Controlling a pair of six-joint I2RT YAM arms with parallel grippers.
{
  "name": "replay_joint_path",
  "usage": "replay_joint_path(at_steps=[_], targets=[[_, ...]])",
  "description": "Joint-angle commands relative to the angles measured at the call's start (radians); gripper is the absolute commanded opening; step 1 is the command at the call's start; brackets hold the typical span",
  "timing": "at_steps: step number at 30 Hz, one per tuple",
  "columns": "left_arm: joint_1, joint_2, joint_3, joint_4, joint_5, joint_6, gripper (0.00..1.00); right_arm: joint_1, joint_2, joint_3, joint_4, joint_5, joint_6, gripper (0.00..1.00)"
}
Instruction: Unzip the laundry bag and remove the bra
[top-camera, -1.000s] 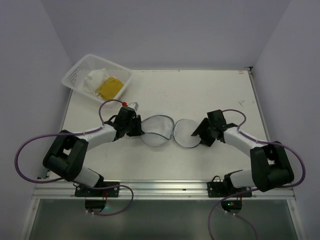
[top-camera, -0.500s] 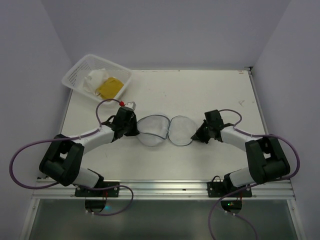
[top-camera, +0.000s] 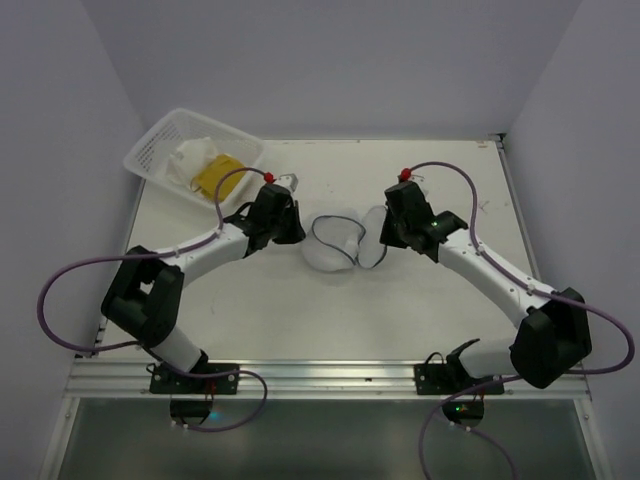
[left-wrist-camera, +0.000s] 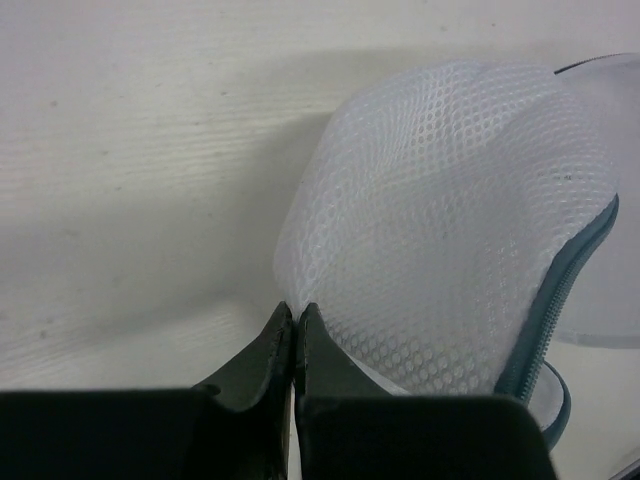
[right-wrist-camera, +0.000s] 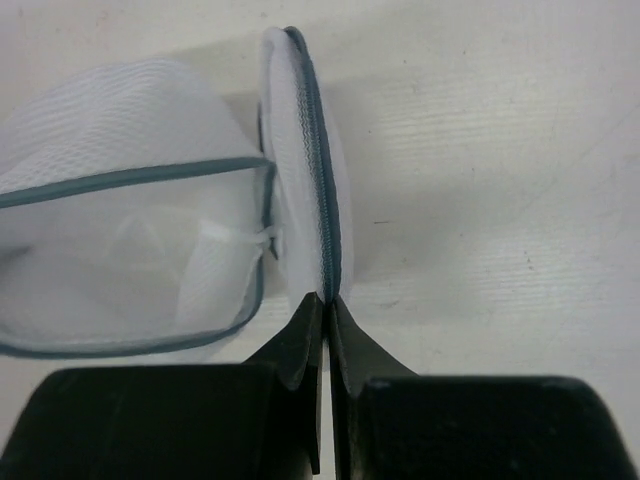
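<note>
The laundry bag (top-camera: 335, 245) is unzipped, and its two white mesh halves are raised and tilted toward each other mid-table. My left gripper (top-camera: 300, 232) is shut on the mesh edge of the left half (left-wrist-camera: 450, 220); its fingertips (left-wrist-camera: 293, 308) pinch thin mesh. My right gripper (top-camera: 386, 234) is shut on the right half's dark zipper rim (right-wrist-camera: 318, 150), which stands on edge between its fingertips (right-wrist-camera: 327, 298). Through the translucent mesh (right-wrist-camera: 120, 240) I see only a small white tag inside. No bra shows in the bag.
A white lattice basket (top-camera: 150, 140) stands at the far left corner, holding a white padded cloth piece (top-camera: 190, 155) and a yellow one (top-camera: 218, 175). The table's right edge (top-camera: 515, 210) runs along the wall. Purple cables loop off both arms.
Both grippers have closed on the bag's outer edges and moved up and away from the arm bases. The two halves, lying flat and spread before, are now lifted and drawn closer together.
</note>
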Motion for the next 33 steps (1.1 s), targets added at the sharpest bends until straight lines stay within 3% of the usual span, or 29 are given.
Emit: replay_joint_path(at_steps=[1, 8, 18, 26, 33], targets=[[-0.052, 0.070, 0.109, 0.010, 0.028, 0.003, 0.00, 0.074, 0.006, 0.094, -0.120, 0.145, -0.132, 0.00], [-0.100, 0.182, 0.168, 0.035, 0.065, -0.040, 0.00, 0.191, 0.087, 0.181, -0.074, 0.145, -0.309, 0.00], [-0.117, 0.228, 0.053, 0.188, 0.137, -0.129, 0.00, 0.300, 0.208, 0.140, 0.167, -0.137, -0.469, 0.00], [-0.115, 0.218, -0.111, 0.312, 0.159, -0.195, 0.00, 0.302, 0.322, 0.019, 0.380, -0.410, -0.462, 0.00], [-0.088, 0.158, -0.226, 0.309, 0.105, -0.208, 0.03, 0.302, 0.377, -0.055, 0.449, -0.476, -0.449, 0.00]])
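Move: Between the two hands hangs the open laundry bag: its body lies about 10 cm to the left hand's right, 3 cm ahead and 5 cm below. The zipped flap edge that the right hand grips is some 24 cm to the left hand's right, 2 cm nearer the base and 5 cm higher. From the right hand, the edge pinched by the left is roughly 24 cm left, 2 cm ahead and 5 cm lower; the bag's body is 14 cm left, 5 cm ahead and 9 cm below. Swinging the gripped flap edge across towards the left hand, the right hand lifts nearly 3 cm, then travels about 16 cm left while sinking and drawing back, turning some 50 degrees counter-clockwise. The left hand keeps its pinch on the other edge, comes about 6 cm right to meet it, then sinks and draws back towards the base. ##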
